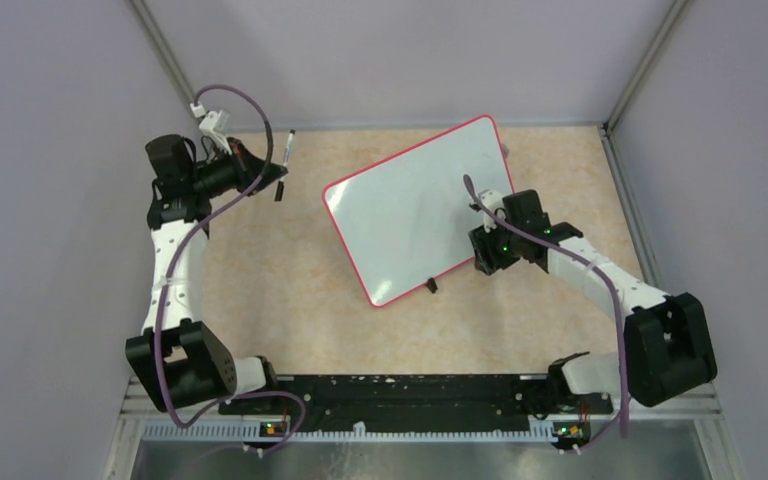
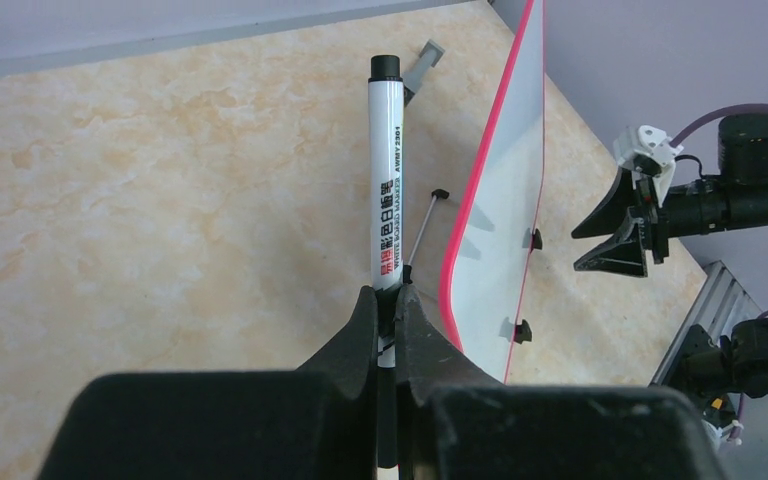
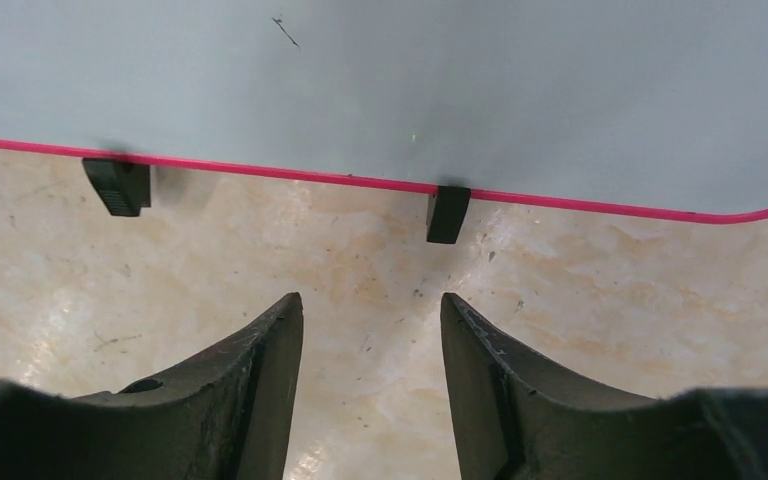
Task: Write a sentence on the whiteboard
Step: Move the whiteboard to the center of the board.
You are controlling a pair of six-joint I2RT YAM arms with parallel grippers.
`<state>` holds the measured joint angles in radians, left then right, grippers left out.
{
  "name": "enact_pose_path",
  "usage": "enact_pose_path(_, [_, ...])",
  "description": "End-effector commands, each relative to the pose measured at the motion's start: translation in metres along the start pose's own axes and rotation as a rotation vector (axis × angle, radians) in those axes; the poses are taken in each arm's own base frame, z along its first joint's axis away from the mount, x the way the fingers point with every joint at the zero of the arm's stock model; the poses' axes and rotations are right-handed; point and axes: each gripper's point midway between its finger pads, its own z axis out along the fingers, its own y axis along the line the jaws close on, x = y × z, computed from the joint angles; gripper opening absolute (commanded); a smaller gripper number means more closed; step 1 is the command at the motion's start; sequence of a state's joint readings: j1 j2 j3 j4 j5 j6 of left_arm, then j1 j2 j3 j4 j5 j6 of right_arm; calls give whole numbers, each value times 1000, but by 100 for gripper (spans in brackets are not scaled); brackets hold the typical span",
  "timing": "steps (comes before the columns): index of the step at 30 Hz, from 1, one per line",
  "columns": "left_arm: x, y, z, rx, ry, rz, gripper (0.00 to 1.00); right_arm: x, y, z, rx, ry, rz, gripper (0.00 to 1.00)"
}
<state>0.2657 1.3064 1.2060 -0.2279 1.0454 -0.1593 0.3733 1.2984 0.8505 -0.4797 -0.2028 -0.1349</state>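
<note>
The whiteboard (image 1: 410, 210) lies tilted mid-table, white with a pink-red rim; its rim also runs through the left wrist view (image 2: 460, 230). No sentence is in view: the board's face (image 3: 460, 80) shows only a tiny black stroke. My left gripper (image 1: 280, 182) hovers left of the board, shut on a white marker (image 2: 387, 170) with a black end pointing away from the jaws (image 2: 388, 300). My right gripper (image 1: 482, 262) is open and empty (image 3: 370, 300), just off the board's near long edge, facing two black clips (image 3: 447, 212).
Beige tabletop (image 1: 280, 280) surrounds the board, enclosed by grey walls. A small grey piece (image 2: 420, 70) lies beyond the marker's end. The arm bases and a black rail (image 1: 400, 395) line the near edge.
</note>
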Motion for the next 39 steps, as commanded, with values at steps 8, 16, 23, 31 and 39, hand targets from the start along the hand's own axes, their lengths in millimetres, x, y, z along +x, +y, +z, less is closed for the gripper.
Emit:
enact_pose_path(8, [-34, -23, -9, 20, -61, 96, 0, -7, -30, 33, 76, 0, -111, 50])
enact_pose_path(16, [-34, -24, -9, 25, -63, 89, 0, -13, -41, 53, 102, -10, -149, 47])
enact_pose_path(23, [-34, -24, -9, 23, -65, 90, 0, -9, -37, 58, 74, -13, -150, 23])
enact_pose_path(31, [-33, -22, -8, 22, -66, 85, 0, 7, -13, 49, 19, -14, -128, 0])
enact_pose_path(39, [-33, -22, -8, 28, -69, 81, 0, 36, 25, 43, -39, 43, -149, 0])
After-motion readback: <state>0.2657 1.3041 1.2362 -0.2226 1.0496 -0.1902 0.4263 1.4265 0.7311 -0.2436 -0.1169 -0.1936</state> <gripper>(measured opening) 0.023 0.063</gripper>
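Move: The right clip on the whiteboard's near edge is about 4 cm ahead of the open right gripper, 1 cm to its right and 5 cm below. The left clip is some 2 cm back, 10 cm left and 5 cm below that gripper; the whiteboard's middle is roughly 12 cm ahead, 10 cm left and 2 cm below it. From the left hand, holding the marker, the right clip is about 37 cm right, 5 cm back and 27 cm below. Lower the right gripper about 5 cm while reaching some 4 cm forward to the right clip under the whiteboard's near edge, rolling the wrist slightly so its left side dips. Pinch the clip between the fingertips, then, staying low, drag it back about 3 cm towards the base and a little left. ##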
